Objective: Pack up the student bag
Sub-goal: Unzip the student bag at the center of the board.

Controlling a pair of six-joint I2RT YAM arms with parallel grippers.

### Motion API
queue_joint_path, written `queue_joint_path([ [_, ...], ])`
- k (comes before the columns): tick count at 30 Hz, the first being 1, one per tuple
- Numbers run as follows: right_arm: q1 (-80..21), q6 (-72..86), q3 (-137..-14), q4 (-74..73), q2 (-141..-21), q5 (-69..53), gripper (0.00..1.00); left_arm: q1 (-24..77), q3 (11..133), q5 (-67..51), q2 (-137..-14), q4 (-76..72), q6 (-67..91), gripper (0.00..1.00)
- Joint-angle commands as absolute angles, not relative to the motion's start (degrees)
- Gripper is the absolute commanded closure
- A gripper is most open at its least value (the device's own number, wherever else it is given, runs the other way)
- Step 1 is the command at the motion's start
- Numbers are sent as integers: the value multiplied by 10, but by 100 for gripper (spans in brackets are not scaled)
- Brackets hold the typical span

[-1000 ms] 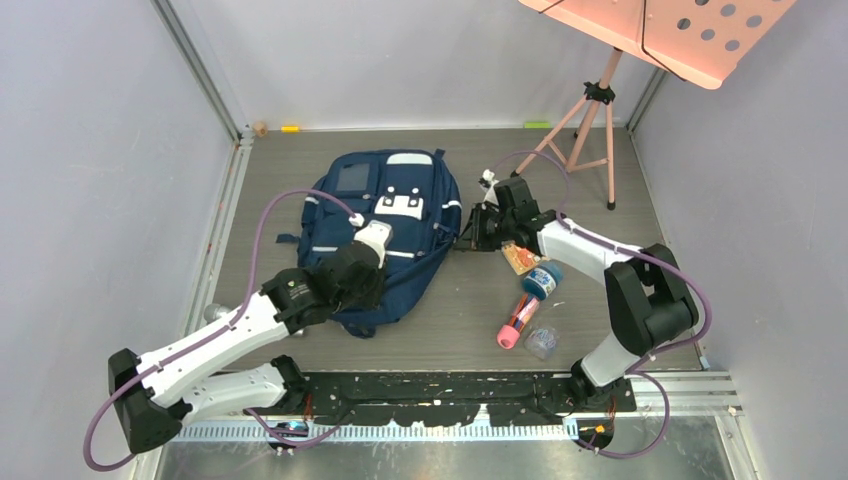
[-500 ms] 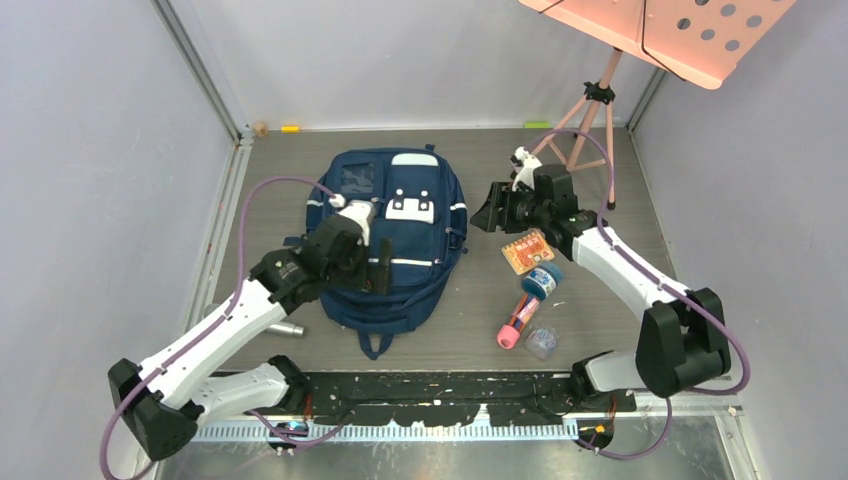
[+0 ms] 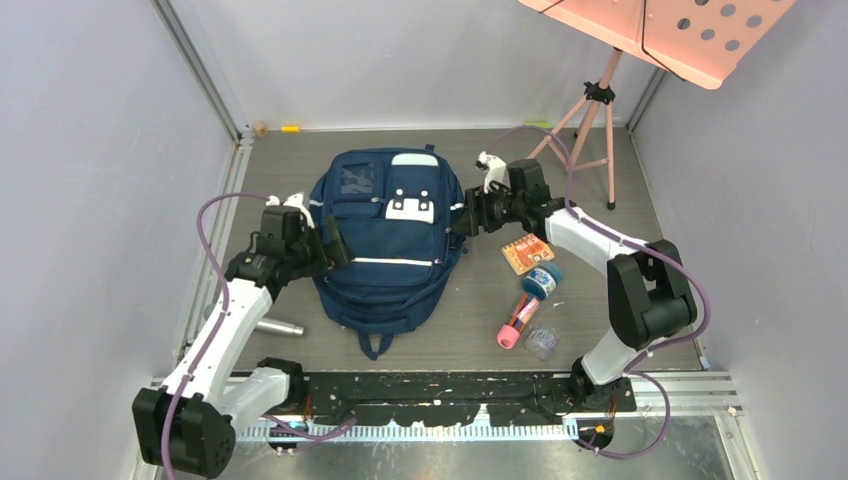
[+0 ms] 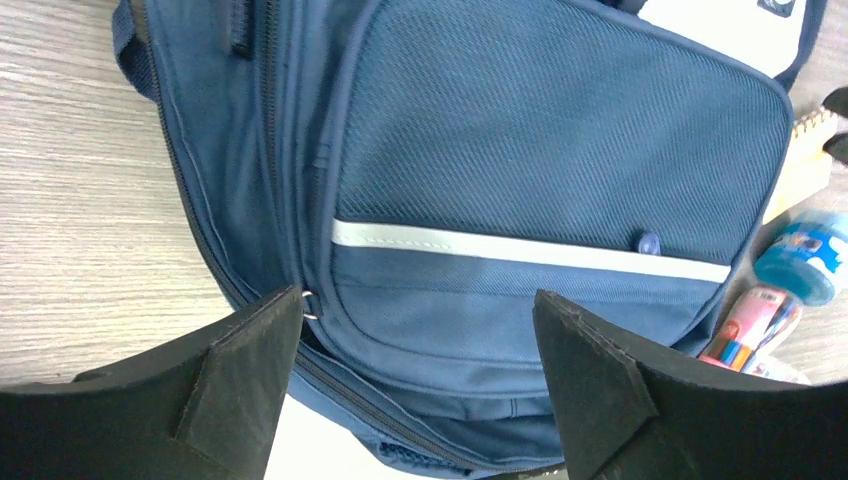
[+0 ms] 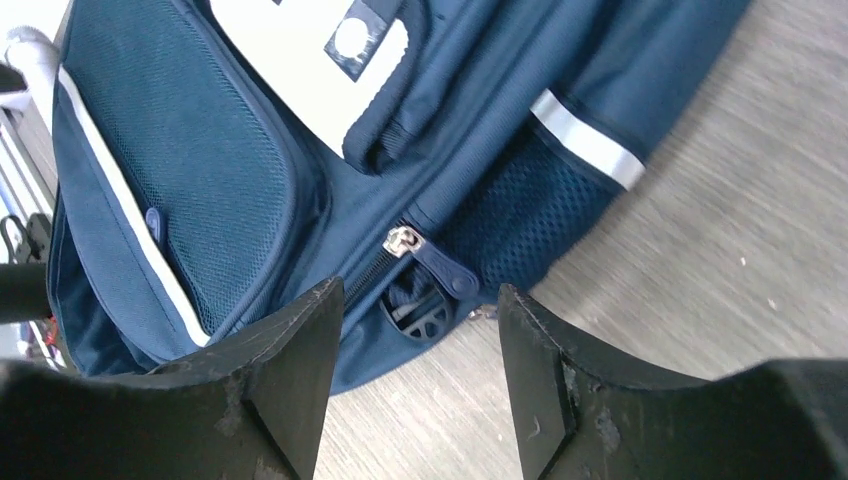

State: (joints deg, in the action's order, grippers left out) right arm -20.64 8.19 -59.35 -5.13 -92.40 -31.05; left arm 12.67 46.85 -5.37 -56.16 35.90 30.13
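The student bag (image 3: 385, 245), a navy backpack with pale stripes and a white patch, lies flat on its back mid-table. My left gripper (image 3: 330, 246) is open at the bag's left side. In the left wrist view its jaws (image 4: 415, 305) straddle the bag's lower front pocket (image 4: 560, 150), and a small zipper ring (image 4: 311, 304) sits by the left finger. My right gripper (image 3: 466, 221) is open at the bag's right side. In the right wrist view it (image 5: 420, 300) hovers just over a zipper pull (image 5: 432, 263) beside the mesh side pocket (image 5: 520, 215). Neither holds anything.
Right of the bag lie an orange spiral notebook (image 3: 526, 252), a blue-capped bottle (image 3: 541, 280), a pink pen tube (image 3: 515, 322) and a clear lump (image 3: 541, 342). A silver cylinder (image 3: 275, 327) lies at the bag's lower left. A pink music stand's tripod (image 3: 590, 120) is at back right.
Both grippers went from shut to open. The left arm moved off the bag's top to its left side; the right gripper returned to the bag's right edge. The bag now lies straighter.
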Motion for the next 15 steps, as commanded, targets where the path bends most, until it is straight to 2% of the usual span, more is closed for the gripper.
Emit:
queue_joint_path([
  [1, -226, 9, -633, -28, -949, -341, 37, 85, 454, -109, -578, 300, 311, 16],
  [8, -241, -36, -652, -28, -987, -334, 38, 74, 438, -106, -600, 293, 310, 26],
  [15, -243, -59, -662, -41, -1012, -347, 43, 72, 425, -104, -615, 282, 304, 42],
])
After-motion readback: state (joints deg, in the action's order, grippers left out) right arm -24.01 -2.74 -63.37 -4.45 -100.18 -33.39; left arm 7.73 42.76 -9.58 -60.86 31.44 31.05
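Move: The bag's left edge lies about 5 cm below the left hand, roughly 1 cm ahead and 1 cm left; the white strip's middle is some 9 cm right and level with the hand. For the right hand, the side zipper pull is about 4 cm left, level, 5 cm down; the face patch lies 4 cm ahead and 12 cm left, the strip's small pull 6 cm back and 6 cm left, and the orange booklet 6 cm back and 13 cm right. Both hands sink about 3 cm, left part-closing towards the bag's left edge, open right reaching left towards the pull. ##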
